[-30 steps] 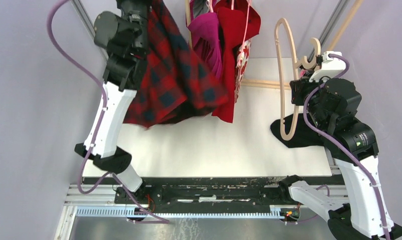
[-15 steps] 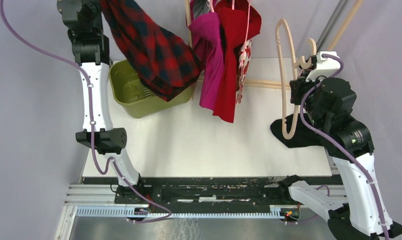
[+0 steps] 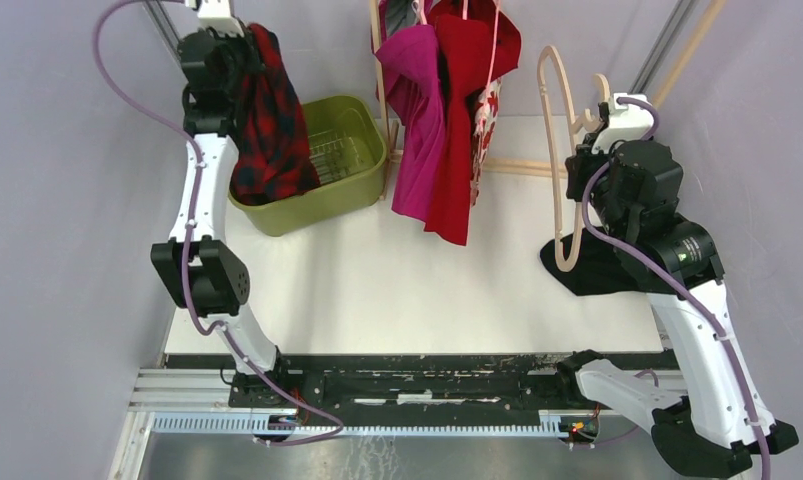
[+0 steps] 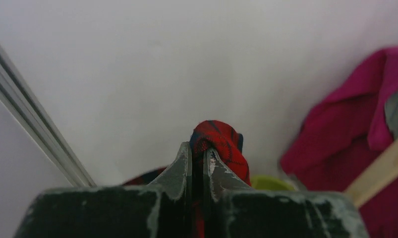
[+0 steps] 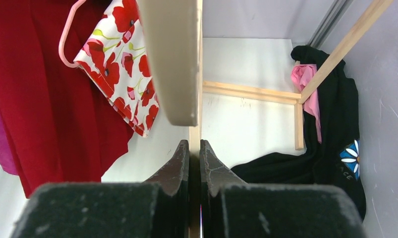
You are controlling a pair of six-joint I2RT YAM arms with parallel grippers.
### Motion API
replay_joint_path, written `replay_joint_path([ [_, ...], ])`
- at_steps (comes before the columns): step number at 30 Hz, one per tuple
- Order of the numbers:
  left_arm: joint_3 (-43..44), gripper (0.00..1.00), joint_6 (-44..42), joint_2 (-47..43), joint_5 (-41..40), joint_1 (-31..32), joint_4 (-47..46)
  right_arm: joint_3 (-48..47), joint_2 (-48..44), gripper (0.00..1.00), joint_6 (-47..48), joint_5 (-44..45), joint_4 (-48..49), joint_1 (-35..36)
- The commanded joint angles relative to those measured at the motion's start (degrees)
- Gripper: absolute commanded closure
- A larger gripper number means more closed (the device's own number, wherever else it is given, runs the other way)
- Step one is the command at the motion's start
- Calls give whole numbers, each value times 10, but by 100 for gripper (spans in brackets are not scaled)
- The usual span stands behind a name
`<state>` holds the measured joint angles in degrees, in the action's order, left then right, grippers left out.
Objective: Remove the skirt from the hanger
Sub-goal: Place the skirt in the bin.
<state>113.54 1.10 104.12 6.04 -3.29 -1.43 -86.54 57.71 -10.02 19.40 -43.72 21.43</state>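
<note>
The red and dark plaid skirt (image 3: 272, 130) hangs free of the hanger from my left gripper (image 3: 235, 58), high at the back left. Its lower end drapes over the left part of the green bin (image 3: 355, 192). In the left wrist view my left gripper (image 4: 199, 148) is shut on a bunched fold of the skirt (image 4: 220, 141). The bare wooden hanger (image 3: 559, 150) stands upright at the right, held by my right gripper (image 3: 599, 128). The right wrist view shows my right gripper (image 5: 195, 146) shut on the hanger (image 5: 172, 59).
A magenta garment (image 3: 417, 120), a red one (image 3: 472, 100) and a poppy-print piece (image 5: 122, 64) hang from the wooden rack at the back centre. A black garment (image 3: 597, 272) lies on the table under the right arm. A wooden bar (image 3: 522, 168) runs along the back.
My left arm has swung the skirt left, away from the rack, so it now hangs narrow over the green bin. The right arm has shifted the hanger slightly left.
</note>
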Motion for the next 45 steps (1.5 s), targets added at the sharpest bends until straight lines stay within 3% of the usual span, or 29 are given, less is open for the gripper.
replay_joint_path([
  [1, -94, 97, 30, -121, 48, 23, -67, -2, -2, 99, 7, -5, 44, 1],
  [14, -423, 97, 53, -250, 56, 112, -33, -13, 24, 99, 78, 55, 94, 1],
  [18, -486, 97, 37, -283, 36, 144, -17, -35, 60, 99, 90, 78, 124, 1],
  [28, -491, 97, 8, -223, -36, 161, -11, -143, 212, 99, 121, 88, 228, -7],
  [32, -425, 97, -10, -152, -98, 153, 59, -202, 286, 99, 119, 83, 248, -15],
  [35, -374, 97, 8, -108, -92, 131, 108, -231, 323, 99, 108, 84, 258, -29],
  [37, -367, 85, 10, -99, -80, 121, 106, -248, 345, 99, 104, 85, 263, -37],
  [39, -356, 67, 5, -97, -69, 116, 103, -257, 359, 99, 108, 87, 280, -40],
  [43, -298, 56, -7, -73, -39, 111, 130, -283, 385, 99, 132, 101, 306, -44],
  [45, -265, 34, -11, -59, -26, 109, 145, -303, 400, 99, 134, 103, 310, -48],
])
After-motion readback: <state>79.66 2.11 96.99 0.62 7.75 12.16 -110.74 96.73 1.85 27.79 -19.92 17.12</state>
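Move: The left hand holds the plaid skirt high beyond the bin, whose middle lies about 12 cm back, 7 cm right and some 42 cm below. The magenta skirt hangs roughly 30 cm to its right, 7 cm back and 25 cm lower. From the right hand, still gripping the empty hanger, the floral cloth hangs about 10 cm ahead, 14 cm left and 12 cm lower; the rail can't be seen. Left hand lowers the skirt some 27 cm back-right into the bin, opening; right carries hanger forward 20 cm. ##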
